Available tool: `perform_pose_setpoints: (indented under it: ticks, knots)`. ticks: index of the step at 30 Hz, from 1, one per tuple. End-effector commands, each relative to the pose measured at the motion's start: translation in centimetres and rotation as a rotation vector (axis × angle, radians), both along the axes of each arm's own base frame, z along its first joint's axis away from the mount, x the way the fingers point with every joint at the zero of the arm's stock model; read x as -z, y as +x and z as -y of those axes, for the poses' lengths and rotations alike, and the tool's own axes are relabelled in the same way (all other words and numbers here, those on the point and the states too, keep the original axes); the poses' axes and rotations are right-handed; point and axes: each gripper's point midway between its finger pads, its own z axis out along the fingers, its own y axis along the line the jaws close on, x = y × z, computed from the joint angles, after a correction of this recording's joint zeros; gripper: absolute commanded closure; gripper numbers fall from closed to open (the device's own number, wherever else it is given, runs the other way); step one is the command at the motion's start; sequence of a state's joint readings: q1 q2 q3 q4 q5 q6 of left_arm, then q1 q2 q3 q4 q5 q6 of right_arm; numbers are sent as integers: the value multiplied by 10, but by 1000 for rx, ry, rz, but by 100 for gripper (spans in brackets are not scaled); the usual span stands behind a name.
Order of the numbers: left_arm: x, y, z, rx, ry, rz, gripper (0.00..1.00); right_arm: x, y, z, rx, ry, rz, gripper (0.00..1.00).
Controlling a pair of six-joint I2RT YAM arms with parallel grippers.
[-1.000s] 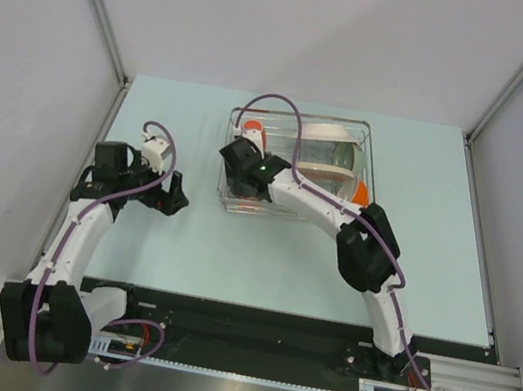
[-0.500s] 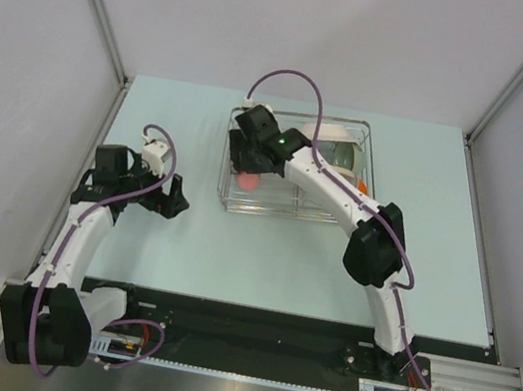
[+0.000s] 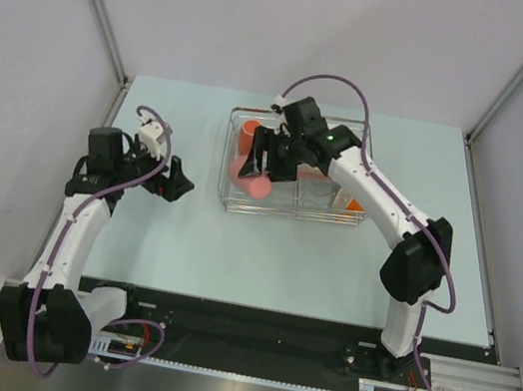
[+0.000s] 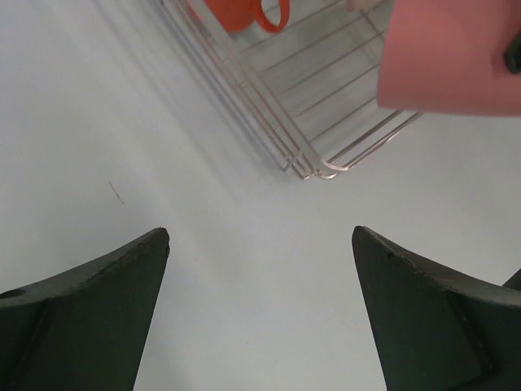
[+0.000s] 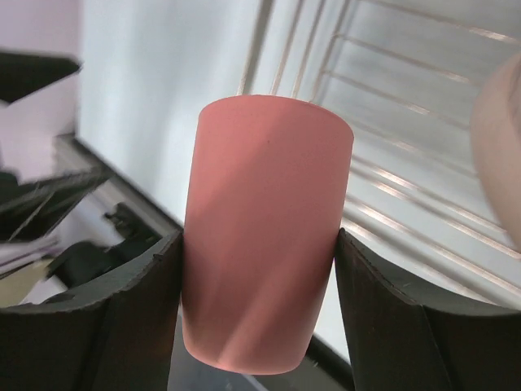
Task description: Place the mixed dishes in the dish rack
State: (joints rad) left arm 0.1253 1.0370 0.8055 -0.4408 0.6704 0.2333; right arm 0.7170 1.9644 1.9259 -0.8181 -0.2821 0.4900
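Note:
The silver wire dish rack [image 3: 223,201] stands at the table's middle back. My right gripper [image 3: 263,163] reaches over its left half and is shut on the pinkish cup [image 3: 253,181], which hangs tilted above the rack's near-left part. In the right wrist view the cup [image 5: 264,236] fills the gap between both fingers [image 5: 138,318], with the rack wires [image 5: 407,171] behind it. An orange-red mug [image 3: 248,133] stands in the rack's far-left corner. My left gripper [image 3: 177,182] is open over bare table left of the rack. Its wrist view shows the rack's corner [image 4: 324,169], the mug [image 4: 236,12] and the cup [image 4: 448,57].
A pinkish-cream rim [image 5: 498,155] shows at the right edge of the right wrist view. Something orange [image 3: 354,205] sits at the rack's right end, half under my right arm. Grey walls close in the table on three sides.
My right arm has raised and tilted its gripper over the rack, turning the pinkish cup with it. The orange-red mug has come into sight. The left arm shifted slightly.

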Motion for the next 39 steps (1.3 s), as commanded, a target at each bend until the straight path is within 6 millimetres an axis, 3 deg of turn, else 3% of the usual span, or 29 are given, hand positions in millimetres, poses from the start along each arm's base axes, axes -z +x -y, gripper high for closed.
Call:
perform_pose_setpoints:
  ticks: [1, 4, 7, 11, 21, 25, 36, 39]
  knots:
    - [-58, 24, 20, 48, -151, 129, 0, -59, -28, -4, -76, 211, -30, 100]
    - [-69, 36, 27, 27, -164, 171, 0, -62, -36, -6, -96, 244, -66, 100]
    - [-66, 53, 26, -14, -129, 179, 0, -71, -46, -12, -122, 300, -88, 100]
    - [-60, 62, 35, 10, -169, 114, 1, -80, -55, -18, -146, 354, -100, 100]
    - [-54, 57, 47, 46, -196, 105, 0, -91, -58, -32, -166, 477, -148, 100]
    - [-57, 52, 50, 60, -201, 101, 0, -101, -47, -36, -155, 547, -128, 100]
    - [-62, 41, 54, 93, -214, 100, 0, -97, -4, -29, -36, 615, -111, 100]
    - [-65, 36, 67, 135, -224, 98, 0, -96, 2, -31, -30, 643, -119, 100]
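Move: The pink cup is already pinched in the right hand. It lies about 16 cm to the right of the left hand's open fingers, 5 cm ahead and a few cm above, so from the right hand those fingers are 16 cm left, 5 cm back and 3 cm lower. Below the left hand by some 12 cm, the rack's front-left corner stands 9 cm right and 2 cm ahead; the orange mug stands 12 cm right, 17 cm ahead and 9 cm below. The pink cup, still gripped, is lifted about 6 cm by the right hand, which first draws back 5 cm, edges left towards the left gripper, then comes forward again, tipping its left side up some 30 degrees. The left hand goes forward, up and right towards the cup early on, then nearly stays, fingers wide open. ##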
